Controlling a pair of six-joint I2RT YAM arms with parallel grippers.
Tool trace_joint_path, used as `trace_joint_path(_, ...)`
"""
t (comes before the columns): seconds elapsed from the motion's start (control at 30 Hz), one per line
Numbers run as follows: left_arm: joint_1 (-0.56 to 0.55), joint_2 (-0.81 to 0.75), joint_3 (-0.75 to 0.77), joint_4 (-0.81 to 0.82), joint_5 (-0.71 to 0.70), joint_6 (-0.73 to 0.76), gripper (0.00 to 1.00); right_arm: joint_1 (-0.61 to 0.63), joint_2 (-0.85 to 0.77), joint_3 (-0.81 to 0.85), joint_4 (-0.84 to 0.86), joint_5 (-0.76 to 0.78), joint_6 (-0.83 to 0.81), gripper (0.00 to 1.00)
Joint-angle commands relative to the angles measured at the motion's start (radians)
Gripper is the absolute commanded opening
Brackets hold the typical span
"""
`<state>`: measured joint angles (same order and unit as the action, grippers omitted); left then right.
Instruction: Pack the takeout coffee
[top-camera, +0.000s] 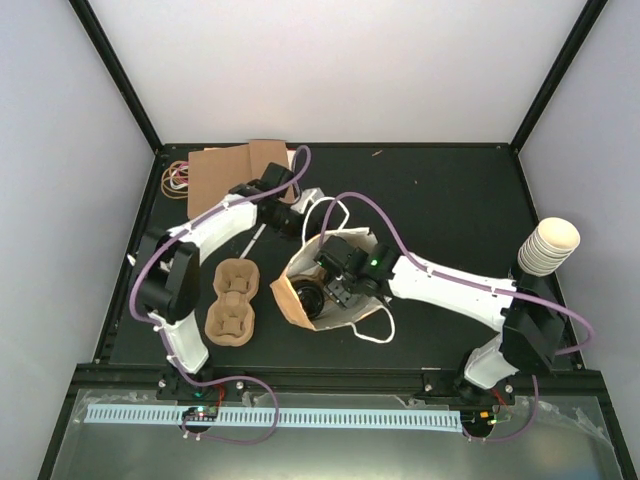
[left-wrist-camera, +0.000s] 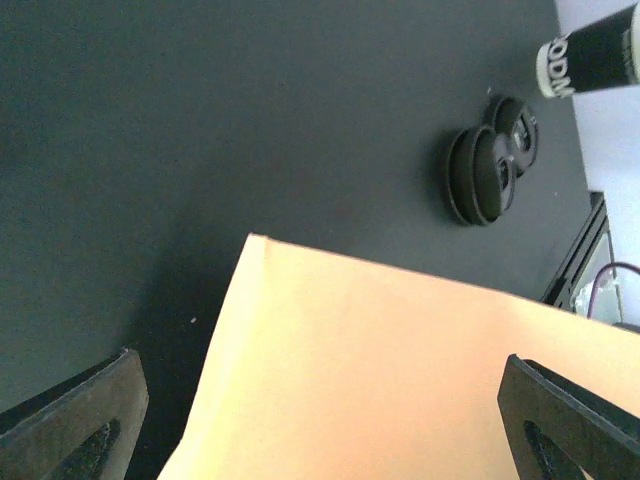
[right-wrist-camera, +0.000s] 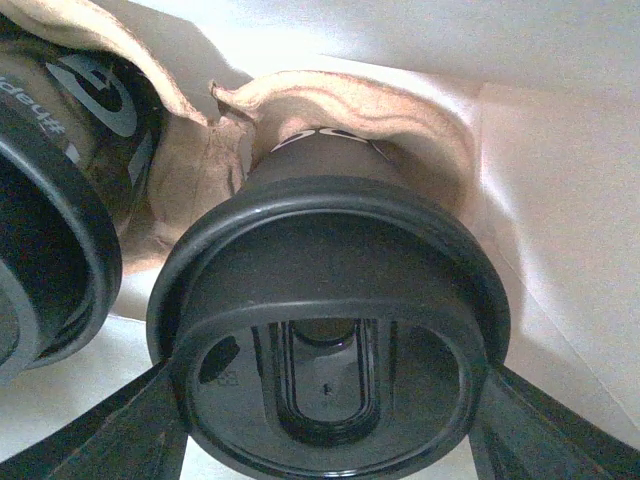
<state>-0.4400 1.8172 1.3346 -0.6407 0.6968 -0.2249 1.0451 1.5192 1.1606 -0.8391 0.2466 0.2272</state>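
Note:
A paper bag (top-camera: 288, 296) lies open mid-table. My right gripper (top-camera: 342, 280) reaches inside it. In the right wrist view its two fingers (right-wrist-camera: 135, 430) press on either side of the black lid of a takeout coffee cup (right-wrist-camera: 330, 300), and the cup's base sits in a brown pulp tray pocket (right-wrist-camera: 215, 165). A second dark cup (right-wrist-camera: 50, 210) stands in the pocket to its left and shows in the top view (top-camera: 310, 298). My left gripper (top-camera: 291, 216) hovers at the bag's far rim, open, with only the tan bag wall (left-wrist-camera: 400, 370) between its fingers (left-wrist-camera: 75, 420).
An empty brown pulp tray (top-camera: 232, 300) lies left of the bag. Flat brown paper bags (top-camera: 235, 170) and rubber bands (top-camera: 178, 178) are at the back left. A stack of cream cups (top-camera: 548, 246) stands at the right edge.

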Motion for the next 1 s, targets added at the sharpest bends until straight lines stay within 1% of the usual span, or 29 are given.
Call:
trace_joint_path(0.0, 0.049, -0.094, 0.037, -0.041, -0.029, -0.015, 0.99, 0.001, 0.074, 0.070, -0.205, -0.136, -0.023, 0.27)
trace_joint_path(0.23, 0.124, -0.262, -0.009, -0.037, -0.121, -0.039, 0.99, -0.011, 0.192, 0.236, -0.296, -0.117, -0.063, 0.29)
trace_joint_path(0.37, 0.147, -0.377, -0.031, -0.050, -0.182, -0.042, 0.99, -0.037, 0.273, 0.350, -0.342, -0.110, -0.102, 0.30)
trace_joint_path(0.4, 0.152, -0.414, -0.034, -0.055, -0.196, -0.042, 0.99, -0.044, 0.297, 0.380, -0.359, -0.107, -0.112, 0.31)
trace_joint_path(0.57, 0.158, -0.558, -0.050, -0.090, -0.269, -0.027, 0.99, -0.071, 0.384, 0.525, -0.418, -0.098, -0.142, 0.42)
trace_joint_path(0.67, 0.159, -0.647, -0.078, -0.083, -0.308, -0.018, 0.99, -0.073, 0.407, 0.635, -0.466, -0.084, -0.151, 0.54)
trace_joint_path(0.77, 0.159, -0.736, -0.122, -0.046, -0.318, -0.025, 0.99, -0.073, 0.431, 0.755, -0.533, -0.074, -0.154, 0.68)
trace_joint_path(0.9, 0.159, -0.808, -0.135, -0.063, -0.297, -0.020, 0.99, -0.073, 0.420, 0.814, -0.552, -0.065, -0.148, 0.96)
trace_joint_path(0.93, 0.159, -0.813, -0.132, -0.082, -0.290, -0.013, 0.99, -0.073, 0.415, 0.817, -0.554, -0.059, -0.145, 0.99)
trace_joint_path(0.97, 0.159, -0.815, -0.128, -0.101, -0.288, -0.007, 0.99, -0.073, 0.413, 0.819, -0.557, -0.053, -0.142, 1.00)
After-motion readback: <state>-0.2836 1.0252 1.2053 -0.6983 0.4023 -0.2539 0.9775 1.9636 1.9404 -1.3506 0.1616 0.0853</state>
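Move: The right hand holds a lidded coffee cup by its lid inside the tilted bag; the cup's middle and its carrier pocket lie almost straight below, about 4 and 7 cm down. The other cup sits some 8 cm left and 2 cm back, 5 cm lower; the spare carrier is roughly 25 cm left, 3 cm back. From the left hand, open beside the bag's far side, the bag's middle lies about 11 cm back, 4 cm right, and 5 cm down. Still gripping the lid, the right hand carries cup and bag about 5 cm forward-left, straightening its fingers towards vertical by some 15 degrees, then opens fully and starts rising off the lid, up about 4 cm. Already open, the left hand leaves the bag, climbing some 20 cm and swinging left, first slightly forward, then back, its fingers tilting up and turning forward. ##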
